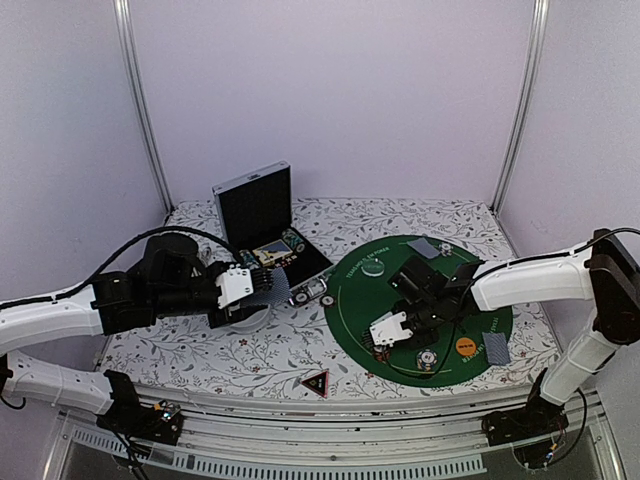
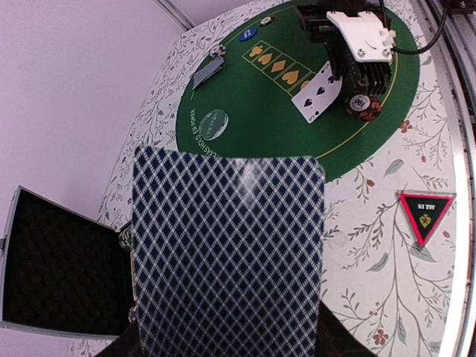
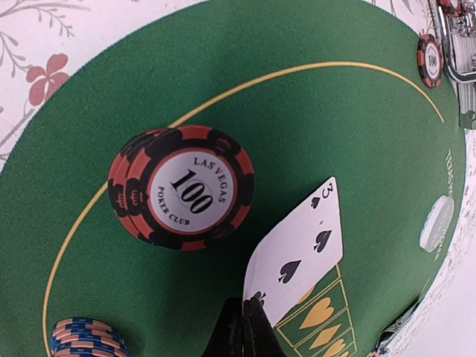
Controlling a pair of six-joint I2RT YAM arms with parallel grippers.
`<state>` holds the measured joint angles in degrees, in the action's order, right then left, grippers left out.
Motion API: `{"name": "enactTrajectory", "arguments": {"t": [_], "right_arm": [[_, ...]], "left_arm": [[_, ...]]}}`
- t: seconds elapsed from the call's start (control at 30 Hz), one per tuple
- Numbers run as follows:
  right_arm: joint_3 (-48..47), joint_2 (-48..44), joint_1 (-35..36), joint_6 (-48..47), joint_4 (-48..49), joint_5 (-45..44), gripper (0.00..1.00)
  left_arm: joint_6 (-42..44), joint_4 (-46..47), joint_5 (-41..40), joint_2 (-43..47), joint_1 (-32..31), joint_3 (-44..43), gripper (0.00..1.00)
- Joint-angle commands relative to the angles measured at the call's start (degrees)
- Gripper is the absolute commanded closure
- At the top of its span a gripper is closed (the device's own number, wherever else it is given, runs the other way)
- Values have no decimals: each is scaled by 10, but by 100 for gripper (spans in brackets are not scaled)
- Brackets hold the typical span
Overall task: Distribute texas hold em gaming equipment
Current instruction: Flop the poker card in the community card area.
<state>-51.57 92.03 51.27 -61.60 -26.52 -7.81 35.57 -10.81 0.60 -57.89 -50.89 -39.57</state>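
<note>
My left gripper (image 1: pixel 258 284) hovers over the table's left side, holding blue diamond-backed playing cards (image 2: pixel 227 253) that fill the left wrist view and hide its fingers. My right gripper (image 3: pixel 249 318) is over the round green mat (image 1: pixel 350 300), shut on one corner of a face-up three of spades (image 3: pixel 305 249). The card slants above the mat's printed suit boxes. A black and red 100 chip stack (image 3: pixel 186 190) lies just in front of it, and a blue and orange chip stack (image 3: pixel 85 338) sits nearer the mat's edge. The black red-edged triangle (image 1: pixel 316 383) lies on the tablecloth in front of the mat.
An open black case (image 1: pixel 255 210) stands at the back left. On the mat lie a white disc (image 1: pixel 373 267), an orange disc (image 1: pixel 466 347), and face-down cards at the far side (image 1: pixel 422 247) and at the right (image 1: pixel 495 347). A white bowl (image 1: pixel 245 318) sits under the left gripper.
</note>
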Motion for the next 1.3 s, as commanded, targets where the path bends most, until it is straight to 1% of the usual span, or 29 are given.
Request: {"name": "enactTrajectory", "arguments": {"t": [0.0, 0.27, 0.43, 0.47, 0.57, 0.6, 0.77, 0.87, 1.0, 1.03, 1.07, 1.1, 1.13, 1.2, 1.23, 1.27], "right_arm": [[-2, -4, 5, -16, 15, 11, 97], [1, 5, 5, -26, 16, 7, 97], [12, -7, 4, -29, 15, 11, 92], [15, -10, 5, -32, 15, 11, 89], [21, -18, 8, -33, 16, 2, 75], [22, -22, 9, -31, 15, 0, 71], [10, -41, 18, -17, 5, -13, 46], [-13, -70, 19, 8, 14, -3, 40], [-27, -136, 17, 42, 107, -21, 30], [-30, -153, 17, 61, 133, -18, 25], [-36, -169, 16, 78, 165, -10, 14], [-47, -182, 16, 111, 195, 5, 2], [-63, -191, 12, 144, 213, 32, 1], [-100, -196, -6, 288, 238, 126, 1], [-116, -192, -13, 340, 251, 179, 1], [-127, -183, -16, 414, 267, 210, 1]], "left_arm": [[3, 8, -1, 0, -1, 4, 47], [4, 9, -2, -3, -2, 5, 47], [4, 8, -1, -4, -1, 4, 47], [4, 9, -1, -4, -1, 3, 47], [4, 7, 0, -5, -1, 3, 47], [4, 7, 0, -5, -1, 3, 47], [4, 6, 1, -5, -1, 3, 47], [4, 6, 2, -4, -1, 3, 47], [4, 6, 2, -3, -1, 3, 47], [4, 6, 3, -3, -1, 3, 47], [4, 6, 4, -3, -2, 3, 47], [3, 6, 5, -2, -1, 2, 47], [4, 6, 5, -2, -1, 2, 47], [4, 6, 7, -2, -1, 2, 47], [4, 6, 6, -2, -1, 1, 47], [4, 6, 4, -1, -1, 1, 47]]}}
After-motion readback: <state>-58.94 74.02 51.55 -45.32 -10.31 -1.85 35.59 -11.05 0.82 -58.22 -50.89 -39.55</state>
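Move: I hold the three of spades by its near end. The spot for it, the near-left end of the community row, is about 5 cm ahead of my right hand and 2 cm below. The black-red chip stack is some 5 cm left and 3 cm back, the blue chip stack about 6 cm right and 6 cm back. From my left hand, that row end is roughly 30 cm right, 7 cm ahead and 18 cm down. My right hand stays almost still at first, then opens its fingers while easing down and back by about half a centimetre, letting go of the card's near end. With the fingers spreading wide, I lift quickly about 19 cm clear of the mat, drifting some 6 cm left as well, and tilt the wrist so the fingers swing up towards my left by roughly 35 degrees. ##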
